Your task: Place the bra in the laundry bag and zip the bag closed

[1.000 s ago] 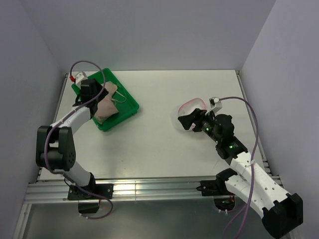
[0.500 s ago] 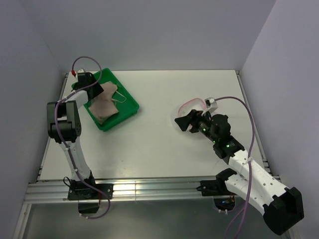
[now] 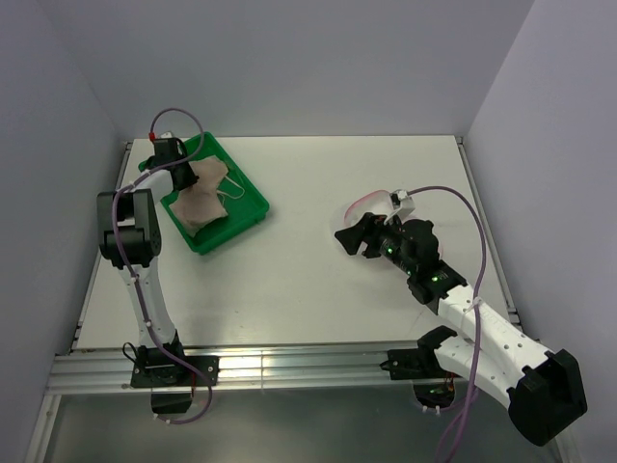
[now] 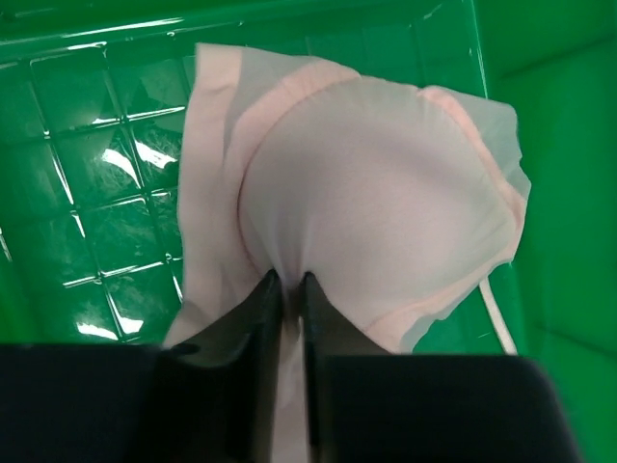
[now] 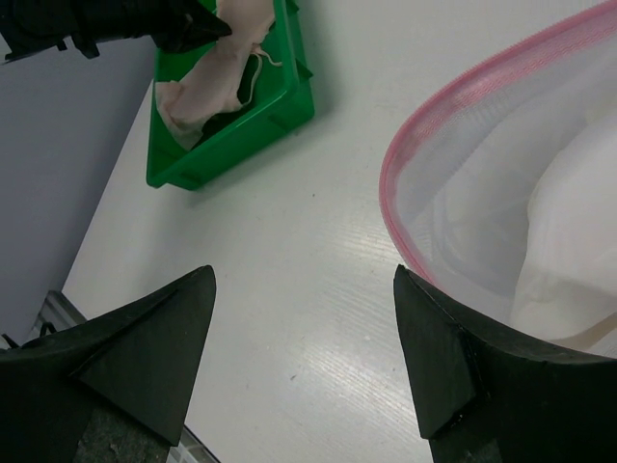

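Note:
The pale peach bra (image 3: 204, 199) lies crumpled in the green tray (image 3: 247, 218) at the far left of the table. My left gripper (image 3: 187, 179) reaches down into the tray. In the left wrist view its jaws (image 4: 287, 282) stand nearly together, pinching a fold of the bra (image 4: 376, 193). The laundry bag (image 3: 372, 204), white mesh with pink edging, lies open at centre right. My right gripper (image 3: 349, 239) hovers at the bag's left edge. In the right wrist view this gripper (image 5: 304, 273) is open with only bare table between its fingers, and the bag's pink rim (image 5: 453, 106) shows beside the right finger.
The tray (image 5: 231, 135) with the bra (image 5: 217, 77) shows far off in the right wrist view. A thin strap (image 4: 496, 313) trails onto the tray floor (image 4: 96, 193). White table stretches between tray and bag. Walls close in on the left, back and right.
The left gripper has moved lower into the tray, closing on the bra's fabric. The right gripper edged slightly left.

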Motion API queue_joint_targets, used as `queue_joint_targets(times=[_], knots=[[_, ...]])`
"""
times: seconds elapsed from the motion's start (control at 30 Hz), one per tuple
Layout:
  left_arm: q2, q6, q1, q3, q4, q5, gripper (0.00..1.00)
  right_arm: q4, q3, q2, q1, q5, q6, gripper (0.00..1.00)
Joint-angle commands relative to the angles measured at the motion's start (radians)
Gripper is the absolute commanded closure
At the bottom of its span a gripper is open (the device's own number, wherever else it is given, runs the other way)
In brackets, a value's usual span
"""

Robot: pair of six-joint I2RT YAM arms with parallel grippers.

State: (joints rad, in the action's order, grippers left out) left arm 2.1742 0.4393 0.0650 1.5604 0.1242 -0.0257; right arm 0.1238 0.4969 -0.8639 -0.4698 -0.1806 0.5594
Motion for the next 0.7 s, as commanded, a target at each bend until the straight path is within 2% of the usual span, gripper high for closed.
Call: queue_joint_targets(times=[0.0,0.07,0.13,0.27,0.67], knots=[[-0.002,-0.034,-0.001,0.023,0.000,-0.005,0.85,0.073,0.002,0.019,-0.009,0.030,-0.016,0.19],[-0.011,-0.030,-0.001,0.004,-0.015,-0.022,0.95,0.071,0.005,0.013,-0.007,0.029,-0.018,0.19],[-0.017,-0.024,0.001,-0.002,-0.017,-0.031,1.00,0.073,0.006,0.005,-0.009,0.024,-0.016,0.19],[-0.050,-0.017,0.001,-0.034,-0.041,-0.030,1.00,0.073,0.002,0.009,-0.009,0.024,-0.018,0.19],[-0.341,0.090,-0.004,-0.158,-0.152,0.017,1.00,0.073,-0.006,0.028,-0.010,0.009,-0.015,0.19]])
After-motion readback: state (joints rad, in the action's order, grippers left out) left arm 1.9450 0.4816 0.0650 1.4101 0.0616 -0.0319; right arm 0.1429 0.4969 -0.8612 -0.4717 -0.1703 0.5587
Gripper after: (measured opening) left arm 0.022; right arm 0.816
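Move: The bra lies right at the left fingers, already bunched between the half-shut tips; its middle is about 4 cm back, 2 cm right and 2 cm below. The green bin around it centres some 5 cm back and 3 cm right, and the bra's strap lies about 11 cm right and 3 cm back. From the right hand the bra is some 25 cm ahead, 40 cm left and 16 cm lower. Hold the left gripper in place over the bin and shut its fingers fully, pinching the bra's fabric between the two cups. Then draw back about 2 cm and lift, ever faster, about 7 cm straight up out of the bin, letting the fingertips tilt up some 10 degrees and keeping the pinch. ##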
